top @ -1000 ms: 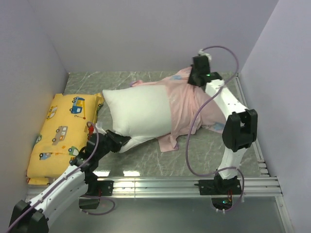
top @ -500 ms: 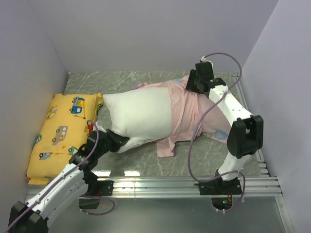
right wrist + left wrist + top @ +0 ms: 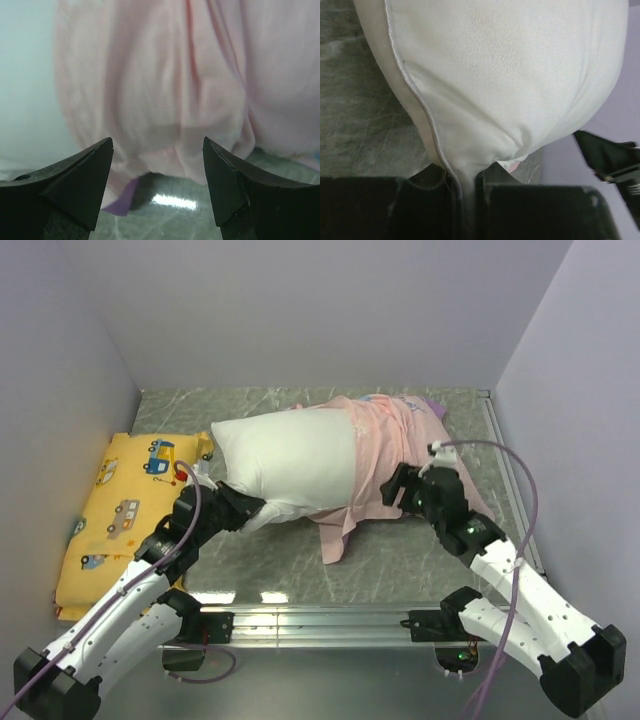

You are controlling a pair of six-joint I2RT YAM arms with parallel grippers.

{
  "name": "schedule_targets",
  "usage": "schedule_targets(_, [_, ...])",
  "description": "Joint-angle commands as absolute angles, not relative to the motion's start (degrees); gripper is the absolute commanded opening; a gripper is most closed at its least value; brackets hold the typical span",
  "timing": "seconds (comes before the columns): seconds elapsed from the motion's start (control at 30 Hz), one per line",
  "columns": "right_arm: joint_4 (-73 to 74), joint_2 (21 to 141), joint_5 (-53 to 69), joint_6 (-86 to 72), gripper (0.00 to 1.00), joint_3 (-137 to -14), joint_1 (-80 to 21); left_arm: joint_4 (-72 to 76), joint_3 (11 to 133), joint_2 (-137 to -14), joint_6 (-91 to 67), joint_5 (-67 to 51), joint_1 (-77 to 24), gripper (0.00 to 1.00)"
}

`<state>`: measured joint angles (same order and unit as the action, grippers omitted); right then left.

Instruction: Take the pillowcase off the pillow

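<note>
The white pillow (image 3: 285, 465) lies across the table middle, its right half covered by the pale pink, inside-out pillowcase (image 3: 385, 450). A purple bit of the pillowcase shows at the far right. My left gripper (image 3: 258, 516) is shut on the pillow's near-left corner; in the left wrist view (image 3: 465, 185) the pillow's seam (image 3: 420, 105) runs between the pinched fingers. My right gripper (image 3: 393, 490) is open and empty, low at the near edge of the pillowcase. In the right wrist view (image 3: 157, 146) the pink pillowcase (image 3: 165, 85) hangs just beyond the spread fingertips, with a purple flap on the table.
A flat yellow cushion (image 3: 130, 505) printed with vehicles lies at the left against the wall. Pale walls close the left, back and right. A metal rail (image 3: 340, 618) runs along the near edge. Grey marbled table (image 3: 400, 550) shows in front of the pillow.
My right arm has swung from the far right back corner down to the near side of the pillowcase, its gripper now open. The pillowcase has dropped onto the pillow. My left gripper keeps its hold.
</note>
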<state>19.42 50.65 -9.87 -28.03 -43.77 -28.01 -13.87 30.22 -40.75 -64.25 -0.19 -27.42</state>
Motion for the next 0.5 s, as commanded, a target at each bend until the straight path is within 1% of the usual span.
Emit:
schedule_targets(0.0, [16.2, 46.8, -13.9, -34.5, 0.79, -33.3, -28.7, -10.8, 35.2, -39.8, -61.5, 3.3, -27.2, 0.0])
schedule_targets(0.07, [15.0, 42.8, -14.7, -36.3, 0.8, -28.7, -28.6, -10.8, 35.7, -40.1, -61.2, 3.3, -27.1, 0.0])
schedule_targets(0.17, [11.9, 39.9, -13.8, -38.6, 0.83, -24.7, -28.7, -10.7, 36.1, -40.4, -60.9, 3.0, -27.1, 0.0])
schedule_targets(0.33, [4.2, 46.4, -14.3, -39.4, 0.84, -23.9, -28.7, -10.0, 36.6, -40.1, -61.0, 2.7, -27.2, 0.0])
schedule_targets(0.37, [0.9, 46.8, -14.8, -39.1, 0.84, -23.8, -28.7, -10.7, 37.2, -40.3, -60.8, 2.8, -27.1, 0.0])
schedule_targets(0.43, [0.1, 47.1, -14.3, -39.5, 0.83, -24.2, -28.7, -11.4, 37.8, -40.2, -60.3, 2.9, -27.2, 0.01])
schedule_targets(0.47, [-2.9, 46.9, -13.5, -39.5, 0.83, -24.2, -28.7, -11.9, 38.0, -40.0, -60.1, 2.9, -27.2, 0.01])
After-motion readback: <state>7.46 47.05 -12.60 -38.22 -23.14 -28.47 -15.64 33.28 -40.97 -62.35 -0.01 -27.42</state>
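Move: The near edge of the bunched pillowcase, the right hand's goal, lies some 3 cm ahead of that hand and about 13 cm below, neither left nor right. The pillowcase's loose flap lies about 11 cm to the right hand's left, 3 cm nearer the base and 17 cm down; the white pillow's middle is roughly 14 cm ahead, 25 cm left and 10 cm below. From the left hand, the near edge lies about 31 cm right, 6 cm ahead and 12 cm down. The right hand, empty and already wide open, swoops down about 11 cm while drawing back some 5 cm and slightly right, tipping its fingers down, then reverses forward about 2.5 cm so the open fingers come close to the near edge of the pillowcase, the wrist having turned slightly clockwise. The left hand keeps its pinch on the pillow's near corner and eases it up about 1.5 cm, the right fingers staying open throughout. ##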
